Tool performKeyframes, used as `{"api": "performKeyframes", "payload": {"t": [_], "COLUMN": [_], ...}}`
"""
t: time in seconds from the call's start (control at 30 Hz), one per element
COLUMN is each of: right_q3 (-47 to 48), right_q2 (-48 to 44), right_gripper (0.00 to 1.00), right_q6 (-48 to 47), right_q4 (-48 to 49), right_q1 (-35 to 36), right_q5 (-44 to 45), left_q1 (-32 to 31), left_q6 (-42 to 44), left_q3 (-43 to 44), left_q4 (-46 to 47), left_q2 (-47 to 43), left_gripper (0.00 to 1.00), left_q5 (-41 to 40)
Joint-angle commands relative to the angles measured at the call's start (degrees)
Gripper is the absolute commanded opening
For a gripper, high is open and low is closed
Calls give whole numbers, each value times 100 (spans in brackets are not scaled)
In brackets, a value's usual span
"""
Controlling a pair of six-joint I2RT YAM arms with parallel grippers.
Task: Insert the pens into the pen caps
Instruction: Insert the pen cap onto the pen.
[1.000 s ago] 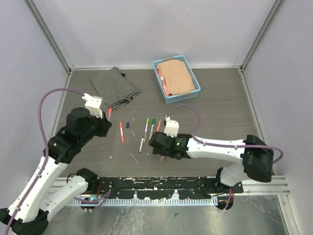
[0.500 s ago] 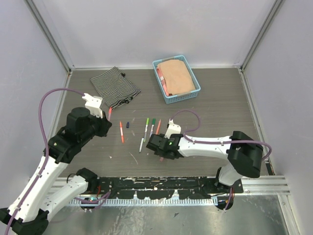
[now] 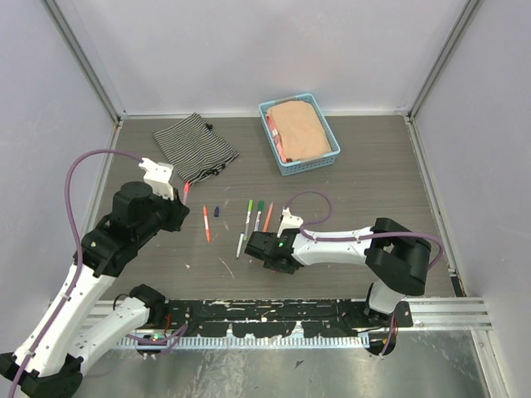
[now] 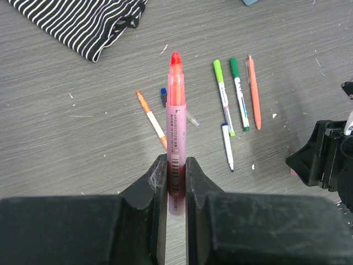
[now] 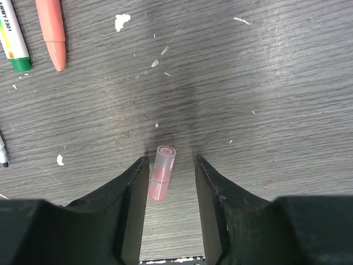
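Observation:
My left gripper (image 4: 176,163) is shut on a pink pen (image 4: 176,110), held at its lower end with the uncapped red tip pointing away; seen from above, this gripper (image 3: 172,213) hovers over the left of the table. A clear pink pen cap (image 5: 162,172) lies on the table between the fingers of my right gripper (image 5: 171,161), close to the left finger and apart from the right one. That gripper (image 3: 264,249) stands open, low over the table. An orange pen (image 3: 206,223), a dark blue cap (image 3: 216,211), two green-ended pens (image 3: 248,211), a salmon pen (image 3: 268,214) and a white pen (image 3: 241,245) lie loose.
A striped cloth (image 3: 195,147) lies at the back left. A blue basket (image 3: 313,165) with tan fabric in it stands at the back centre. Walls close in the table on three sides.
My right gripper has moved down onto the pink cap, its jaws narrowing around it. The left arm and its pen have not moved.

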Motion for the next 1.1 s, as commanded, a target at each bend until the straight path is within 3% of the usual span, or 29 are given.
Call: {"api": "performKeyframes", "payload": {"t": [0.0,0.63,0.9,1.07], "right_q3": [47,56,-6,-111], "right_q2": [20,139,-23,-369], "right_gripper": [44,37,20,16], "right_q6": [23,-349,-595,-1008], "right_q4": [43,-4,128,334], "right_q1": [8,11,-19,-154], "right_q5": [-45,-573,-251,-62], "left_q1": [25,21,29,25], "left_q6": [5,4,-103,-206], "left_q3": [-63,-67,-174,-168], "left_q4": [169,143,324,351], "left_q2": [-93,-264,-168,29], "left_gripper": [0,0,0,0], "left_q5": [55,136,126,191]}}
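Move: The pink pen cap lies on the table almost between the right hand's open fingers, about 1 cm back and 1 cm left of the hand point, at its height. The orange pen is some 12 cm ahead and 3 cm left of this hand, the dark green pen 12 cm ahead and 5 cm left, and the small white marker 5 cm ahead and 11 cm left. From the left hand, which still holds the pink pen, the cap is about 8 cm back, 20 cm right and 23 cm down. The pink cap is pinched from its sides: the right hand, already down at the table, slides back about 1 cm at level height while turning some 5 degrees counter-clockwise to line up with the cap. Its half-open fingers narrow on the way, then shut on the cap, and the hand eases forward about half a centimetre. ##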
